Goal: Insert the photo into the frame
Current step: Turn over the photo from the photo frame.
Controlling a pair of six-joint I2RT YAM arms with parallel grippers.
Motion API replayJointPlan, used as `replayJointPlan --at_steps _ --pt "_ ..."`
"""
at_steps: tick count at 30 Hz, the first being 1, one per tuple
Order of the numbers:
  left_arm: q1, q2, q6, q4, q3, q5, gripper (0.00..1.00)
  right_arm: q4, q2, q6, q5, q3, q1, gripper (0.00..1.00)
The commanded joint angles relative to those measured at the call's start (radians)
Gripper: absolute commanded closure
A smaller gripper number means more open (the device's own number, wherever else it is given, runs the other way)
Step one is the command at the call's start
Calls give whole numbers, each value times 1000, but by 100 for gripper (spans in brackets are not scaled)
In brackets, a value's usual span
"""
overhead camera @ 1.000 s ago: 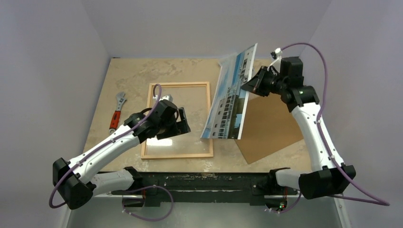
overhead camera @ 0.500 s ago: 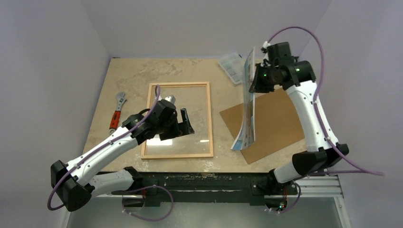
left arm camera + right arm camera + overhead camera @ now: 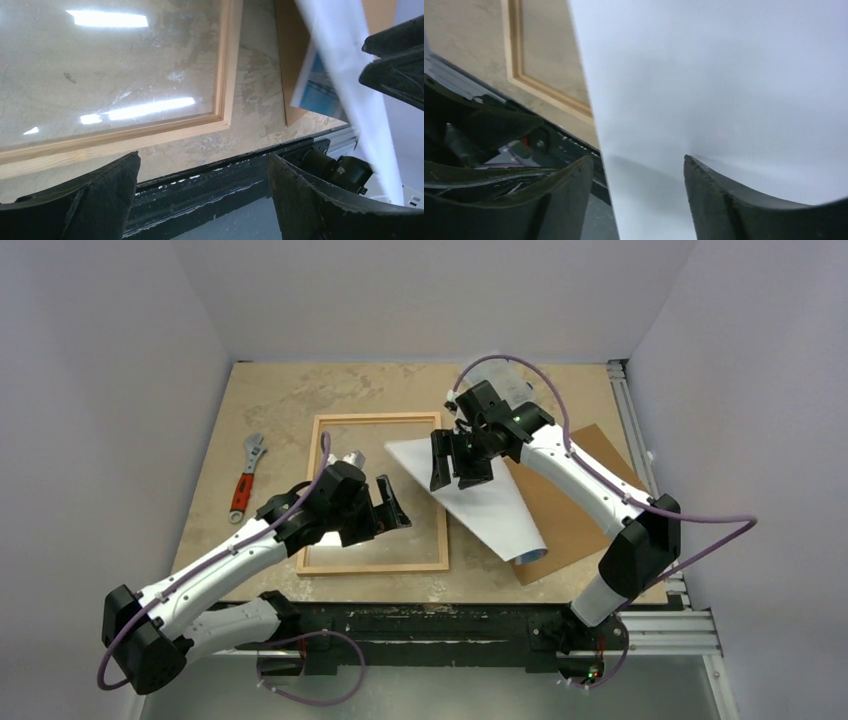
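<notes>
The photo (image 3: 490, 505) is still in the air, white back up and slanted. Its far left corner is over the pane of the light wood frame (image 3: 306, 500), and the rest reaches over the right rail and the bare table to the brown backing board (image 3: 590, 490). A curl at its near end shows blue print (image 3: 530, 555). My right gripper (image 3: 455, 472) hovers over the photo's far left part, jaws apart and not pinching it. In the right wrist view the white sheet (image 3: 724, 75) fills the space under my right gripper (image 3: 639, 170). My left gripper (image 3: 392, 508) stands open over the frame's pane near its right rail (image 3: 227, 60), holding nothing.
An adjustable wrench with a red handle (image 3: 245, 478) lies left of the frame. The black mounting rail (image 3: 430, 620) runs along the table's near edge. White walls close in on both sides and at the back.
My right arm swung left and down and turned the photo from standing on edge to white back up. Its jaws then opened off the sheet. The left arm barely moved.
</notes>
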Motion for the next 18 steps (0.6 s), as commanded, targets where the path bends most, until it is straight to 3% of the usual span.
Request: replayJointPlan --at_steps 1,4,11,18 --pt "21 -82 -84 11 -67 -32 5 213 -67 79 -214 -82 -6 26" --pt "24 -130 -122 34 -126 -33 5 266 -84 96 -272 -117 -13 20" --pt "35 -120 -142 192 -233 33 7 354 -150 114 -407 -253 -133 18" --pt "66 16 -164 464 -317 147 10 286 -186 -1 -286 -433 -334 18"
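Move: The photo, white back up and curled, hangs in the air under the right hand; its middle is about 5 cm back, 3 cm right and 10 cm below. Nearly on table level, some 18 cm down, the photo frame's middle lies 17 cm left and 4 cm back, the brown board's 25 cm right and 6 cm back. For the left hand the photo is roughly 15 cm right, 3 cm ahead and 6 cm below. Right hand opens wider, going 3 cm left then 7 right over the photo; left hand sinks 6 cm. ##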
